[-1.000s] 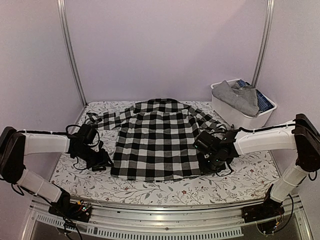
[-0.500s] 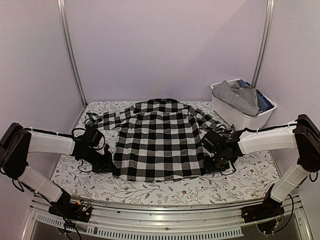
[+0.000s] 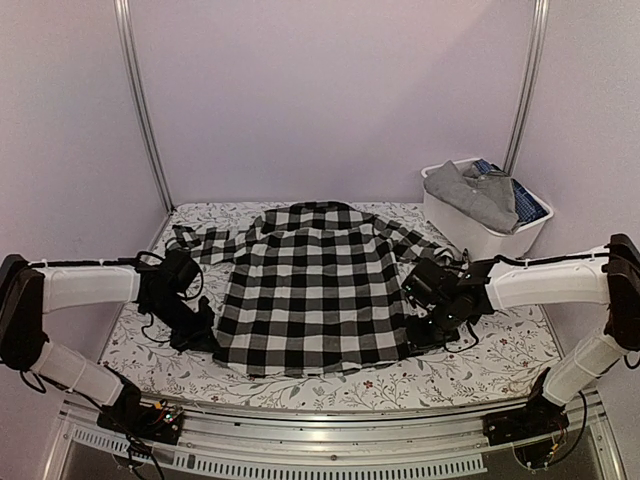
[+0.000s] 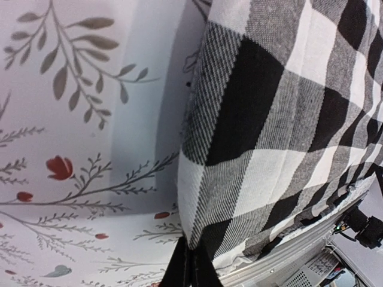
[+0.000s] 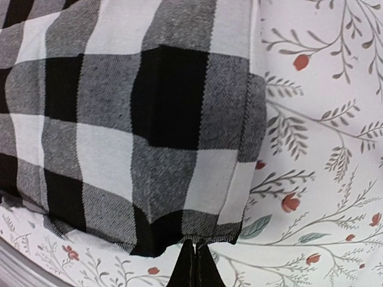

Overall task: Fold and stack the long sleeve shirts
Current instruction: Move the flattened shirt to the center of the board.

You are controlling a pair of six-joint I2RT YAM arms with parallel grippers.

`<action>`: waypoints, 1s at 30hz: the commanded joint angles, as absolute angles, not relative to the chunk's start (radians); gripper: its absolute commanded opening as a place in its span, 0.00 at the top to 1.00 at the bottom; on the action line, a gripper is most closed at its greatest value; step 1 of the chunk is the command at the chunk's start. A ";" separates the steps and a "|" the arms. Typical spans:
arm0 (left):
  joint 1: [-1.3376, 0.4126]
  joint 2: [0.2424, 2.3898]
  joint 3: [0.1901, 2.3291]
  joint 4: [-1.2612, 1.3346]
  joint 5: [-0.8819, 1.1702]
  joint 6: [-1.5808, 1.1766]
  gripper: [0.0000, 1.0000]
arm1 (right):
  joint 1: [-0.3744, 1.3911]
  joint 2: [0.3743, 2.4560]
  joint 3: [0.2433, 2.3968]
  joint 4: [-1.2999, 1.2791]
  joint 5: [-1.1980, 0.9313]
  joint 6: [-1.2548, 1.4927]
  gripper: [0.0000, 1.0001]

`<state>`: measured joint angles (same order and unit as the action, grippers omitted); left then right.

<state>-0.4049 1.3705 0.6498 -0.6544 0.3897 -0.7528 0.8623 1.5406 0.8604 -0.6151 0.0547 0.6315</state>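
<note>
A black-and-white checked long sleeve shirt point(image 3: 315, 285) lies spread on the floral table cover, collar far, hem near. My left gripper point(image 3: 205, 338) is at its near-left hem corner. In the left wrist view the left gripper point(image 4: 190, 266) is shut, with the shirt's point(image 4: 269, 119) corner pinched at the tips and raised off the cover. My right gripper point(image 3: 420, 335) is at the near-right corner. In the right wrist view the right gripper point(image 5: 196, 263) is shut on the hem of the shirt point(image 5: 131, 119). Both sleeves lie out to the sides.
A white bin point(image 3: 470, 235) stands at the back right, holding a grey shirt point(image 3: 470, 192) and a dark blue patterned one point(image 3: 525, 200). The metal rail point(image 3: 300, 440) runs along the table's near edge. Upright frame posts stand at both back corners.
Both grippers have gone from partly open to shut on the hem corners. The shirt's near edge has shifted toward the table's front, and its left corner has lifted.
</note>
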 commanded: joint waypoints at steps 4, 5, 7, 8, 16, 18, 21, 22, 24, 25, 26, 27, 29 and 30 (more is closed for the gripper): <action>-0.371 1.258 0.570 -0.813 0.478 -0.833 1.00 | 1.014 1.454 0.768 -0.626 -0.133 0.727 1.00; -0.370 1.246 0.561 -0.821 0.472 -0.840 1.00 | 1.028 1.451 0.760 -0.612 -0.150 0.743 1.00; -0.366 1.225 0.547 -0.840 0.450 -0.849 1.00 | 1.061 1.453 0.767 -0.597 -0.163 0.760 1.00; -0.362 1.214 0.546 -0.850 0.443 -0.848 1.00 | 1.072 1.459 0.776 -0.597 -0.166 0.768 1.00; -0.343 1.202 0.614 -0.909 0.353 -0.811 0.82 | 1.052 1.449 0.868 -0.699 -0.051 0.747 0.79; -0.343 1.194 0.643 -0.921 0.347 -0.800 0.72 | 1.016 1.429 0.862 -0.696 -0.027 0.745 0.66; -0.342 1.193 0.713 -0.941 0.314 -0.769 0.59 | 0.984 1.434 0.863 -0.662 -0.030 0.735 0.57; -0.344 1.192 0.749 -0.948 0.293 -0.755 0.56 | 0.983 1.442 0.863 -0.649 -0.030 0.736 0.56; -0.349 1.199 0.819 -0.935 0.274 -0.718 0.50 | 0.983 1.468 0.856 -0.619 -0.033 0.739 0.56; -0.357 1.212 0.852 -0.914 0.284 -0.703 0.48 | 0.983 1.484 0.852 -0.599 -0.029 0.742 0.56; -0.369 1.233 0.877 -0.889 0.291 -0.688 0.47 | 0.983 1.495 0.850 -0.585 -0.022 0.744 0.56; -0.385 1.258 0.904 -0.855 0.297 -0.675 0.46 | 0.981 1.515 0.850 -0.573 -0.012 0.745 0.56; -0.426 1.321 0.956 -0.788 0.290 -0.658 0.44 | 0.977 1.546 0.847 -0.546 0.011 0.750 0.56; -0.447 1.357 0.977 -0.753 0.300 -0.652 0.44 | 0.976 1.569 0.845 -0.536 0.029 0.753 0.56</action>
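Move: Each closed hand still pinches a bottom corner of the spread shirt, just above the board. The board's front edge lies about 9 cm straight back from the left hand and 10 cm straight back from the right, some 2 cm lower. The shirt's middle is about 15 cm ahead and 20 cm to the right of the left hand. From the right hand, the right sleeve is about 25 cm ahead and 8 cm right, the laundry basket roughly 28 cm ahead and 23 cm right. Keeping their pinch on the bottom corners, both hands drag the shirt low over the board towards its front edge, the left about 5 cm, the right 9 cm, both drifting 3 cm left. Then both open: the left lifts off 8 cm while swinging 9 cm forward along the shirt's left side, its fingers tipping back up; the right stays low by its corner and eases 5 cm forward. ##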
